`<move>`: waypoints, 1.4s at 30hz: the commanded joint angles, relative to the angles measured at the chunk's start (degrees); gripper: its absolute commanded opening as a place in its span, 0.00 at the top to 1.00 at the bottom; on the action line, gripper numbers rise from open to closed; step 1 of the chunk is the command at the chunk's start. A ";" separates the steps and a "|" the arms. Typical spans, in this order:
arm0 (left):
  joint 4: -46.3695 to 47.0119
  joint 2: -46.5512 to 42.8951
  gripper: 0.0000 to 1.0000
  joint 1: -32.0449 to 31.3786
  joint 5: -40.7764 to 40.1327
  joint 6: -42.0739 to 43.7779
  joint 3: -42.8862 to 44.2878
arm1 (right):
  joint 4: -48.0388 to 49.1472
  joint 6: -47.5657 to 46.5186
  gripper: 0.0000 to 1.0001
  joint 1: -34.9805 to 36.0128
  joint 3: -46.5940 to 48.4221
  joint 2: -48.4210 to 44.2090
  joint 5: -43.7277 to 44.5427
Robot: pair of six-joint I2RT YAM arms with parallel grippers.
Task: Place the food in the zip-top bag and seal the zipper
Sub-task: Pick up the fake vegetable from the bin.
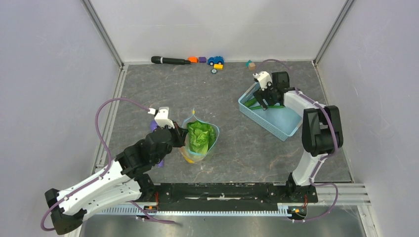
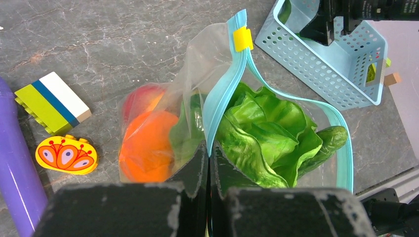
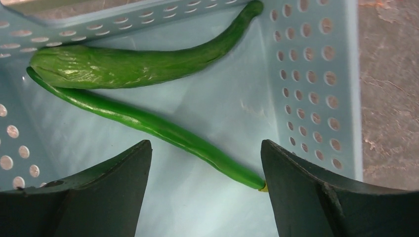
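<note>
The clear zip-top bag lies mid-table with its mouth open. My left gripper is shut on the near end of its teal zipper strip; it also shows in the top view. A yellow slider sits at the strip's far end. Inside the bag are green lettuce, an orange, a red fruit and a green pod. My right gripper is open inside the blue basket, over a thin green pod; a thicker pod lies beyond it.
A purple object lies left of the bag; I cannot tell what it is. Toy blocks and a yellow toy lie beside it. A black stick and small toys line the back wall.
</note>
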 commanded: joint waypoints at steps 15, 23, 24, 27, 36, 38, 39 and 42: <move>2.90 -0.33 0.98 -0.17 1.33 3.30 -0.37 | -8.40 -6.85 0.47 -1.07 6.72 7.99 -2.77; 3.17 -0.47 0.98 -0.10 1.33 3.45 -0.27 | -8.41 -4.49 0.69 -3.27 7.05 8.80 -4.65; 3.24 -0.31 0.98 -0.17 1.33 3.41 -0.31 | -8.23 -4.30 0.72 -3.55 7.05 8.69 -4.98; 3.46 0.19 0.98 -0.17 1.43 3.65 -0.14 | -7.99 -3.49 0.86 -4.03 6.94 8.15 -7.22; 3.99 0.97 0.98 -0.12 1.59 4.03 0.24 | 0.08 5.98 1.00 -3.99 1.13 -2.39 -10.72; 3.96 1.08 0.98 -0.17 1.76 4.06 0.32 | 3.07 7.42 1.00 -4.00 -1.54 -5.69 -10.14; 3.90 1.15 0.98 -0.10 1.70 4.01 0.39 | 3.96 8.20 1.00 -4.01 -2.74 -7.31 -9.11; 4.07 1.15 0.98 -0.16 1.77 4.06 0.39 | 4.66 8.93 1.00 -4.02 -5.36 -11.26 -7.99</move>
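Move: The green chili lies in the blue bin about 5 cm below my open right fingers, its middle some 4 cm left and 1 cm back of them. The curved cucumber is by the bin's end wall, roughly 9 cm left and 3 cm ahead of this hand; the bin's middle is about 3 cm back and 1 cm right. From my left hand the chili is some 37 cm right, 12 cm ahead and 18 cm lower. I sink my right hand about 4 cm to the bin floor, drawing back a little as the fingers tip steeper. Low down, I ease forward and slightly right while closing them from nearly wide open, pinch the chili on its stem half, and raise it some 5 cm, the hand's left side tilting up. My left hand stays put, keeping its pinch on the bag's rim. ##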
